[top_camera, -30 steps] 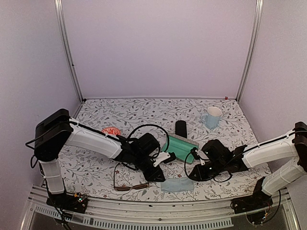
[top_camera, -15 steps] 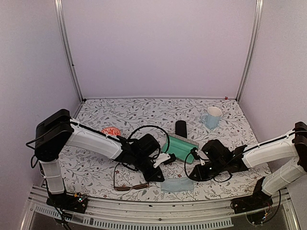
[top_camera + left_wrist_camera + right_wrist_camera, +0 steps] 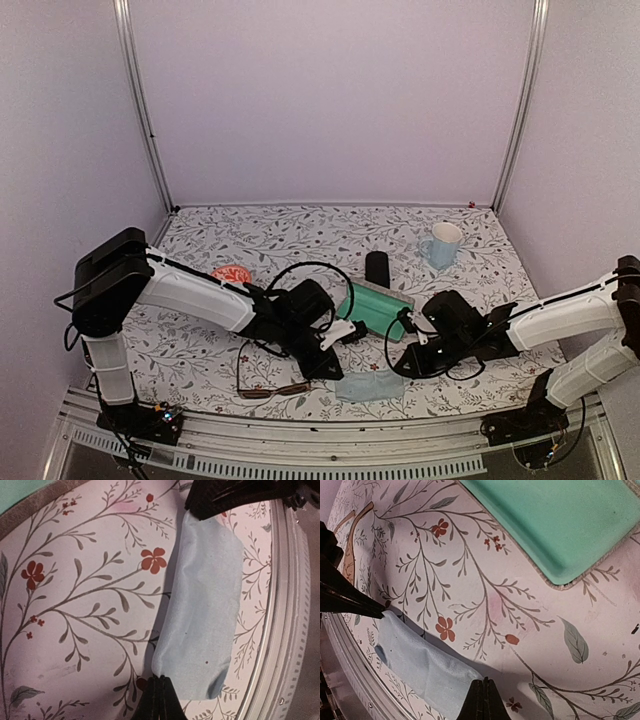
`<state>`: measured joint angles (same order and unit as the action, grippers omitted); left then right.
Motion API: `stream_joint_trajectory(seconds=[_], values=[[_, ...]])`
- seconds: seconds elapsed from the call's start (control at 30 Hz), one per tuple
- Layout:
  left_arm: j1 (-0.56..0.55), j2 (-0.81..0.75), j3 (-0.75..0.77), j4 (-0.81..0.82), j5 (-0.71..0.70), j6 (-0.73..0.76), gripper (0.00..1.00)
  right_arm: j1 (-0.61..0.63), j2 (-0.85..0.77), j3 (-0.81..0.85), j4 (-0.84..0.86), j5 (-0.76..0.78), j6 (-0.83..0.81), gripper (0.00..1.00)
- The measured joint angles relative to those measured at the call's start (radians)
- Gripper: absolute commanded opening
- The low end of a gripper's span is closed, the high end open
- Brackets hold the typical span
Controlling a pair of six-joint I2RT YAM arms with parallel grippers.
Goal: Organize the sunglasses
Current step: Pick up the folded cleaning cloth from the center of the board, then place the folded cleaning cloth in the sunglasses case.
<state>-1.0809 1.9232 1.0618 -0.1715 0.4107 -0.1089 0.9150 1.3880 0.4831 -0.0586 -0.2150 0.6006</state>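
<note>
The brown-framed sunglasses point(image 3: 265, 378) lie open on the table near the front edge, left of my left gripper; one brown temple point(image 3: 348, 545) shows in the right wrist view. A pink-red dish lies further back on the left. Neither gripper touches them. A light blue cloth point(image 3: 368, 385) stretches between the two grippers. My left gripper point(image 3: 159, 681) is shut on its near corner, my right gripper point(image 3: 483, 684) on the opposite end. Seen from above, the left gripper point(image 3: 335, 370) and right gripper point(image 3: 402, 368) face each other across the cloth point(image 3: 200, 615).
An open grey case with a green lining point(image 3: 375, 308) lies just behind the grippers, and its edge point(image 3: 560, 525) shows in the right wrist view. A black oval case point(image 3: 377, 268) stands behind it. A pale mug point(image 3: 441, 244) sits back right. The table's metal front rail point(image 3: 330, 450) is close to the cloth.
Both grippers' jaws have closed fully on the ends of the blue cloth. The arms have hardly moved.
</note>
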Motion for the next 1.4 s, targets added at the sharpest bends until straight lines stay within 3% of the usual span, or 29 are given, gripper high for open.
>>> stream_joint_trajectory(seconds=[0.47, 0.77, 1.13, 1.4], values=[[0.045, 0.000, 0.056, -0.025, -0.002, -0.003, 0.00, -0.024, -0.034, 0.002, 0.001, 0.022, -0.003, 0.00], [0.118, 0.025, 0.201, -0.076, -0.005, 0.048, 0.00, -0.067, -0.033, 0.050, 0.011, 0.060, -0.018, 0.00], [0.218, 0.199, 0.411, -0.170, -0.020, 0.117, 0.00, -0.142, 0.000, 0.107, 0.062, 0.114, -0.063, 0.00], [0.236, 0.225, 0.496, -0.218, -0.038, 0.144, 0.00, -0.166, 0.028, 0.113, 0.090, 0.134, -0.084, 0.00]])
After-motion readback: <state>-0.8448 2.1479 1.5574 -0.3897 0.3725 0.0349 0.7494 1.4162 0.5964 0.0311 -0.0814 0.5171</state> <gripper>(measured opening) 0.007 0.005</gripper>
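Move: Both grippers already pinch the folded cleaning cloth by its two far corners, just above the table. The open green case lies about 16 cm ahead and 9 cm right of the left hand; from the right hand it is some 15 cm ahead and 5 cm left. The black case stands about 10 cm beyond the green one; the brown sunglasses lie some 13 cm left of the left hand, about level with it. Keep both grippers shut on the cloth's corners, lift it off the table and carry it forward to the open green case. Bring the left hand about 16 cm forward, rising some 5 cm, dipping 2 cm, then climbing slightly; bring the right about 10 cm forward and 4 cm up, starting with the lift, its fingertips swinging forward some 15 degrees while it turns about 10 degrees clockwise. ##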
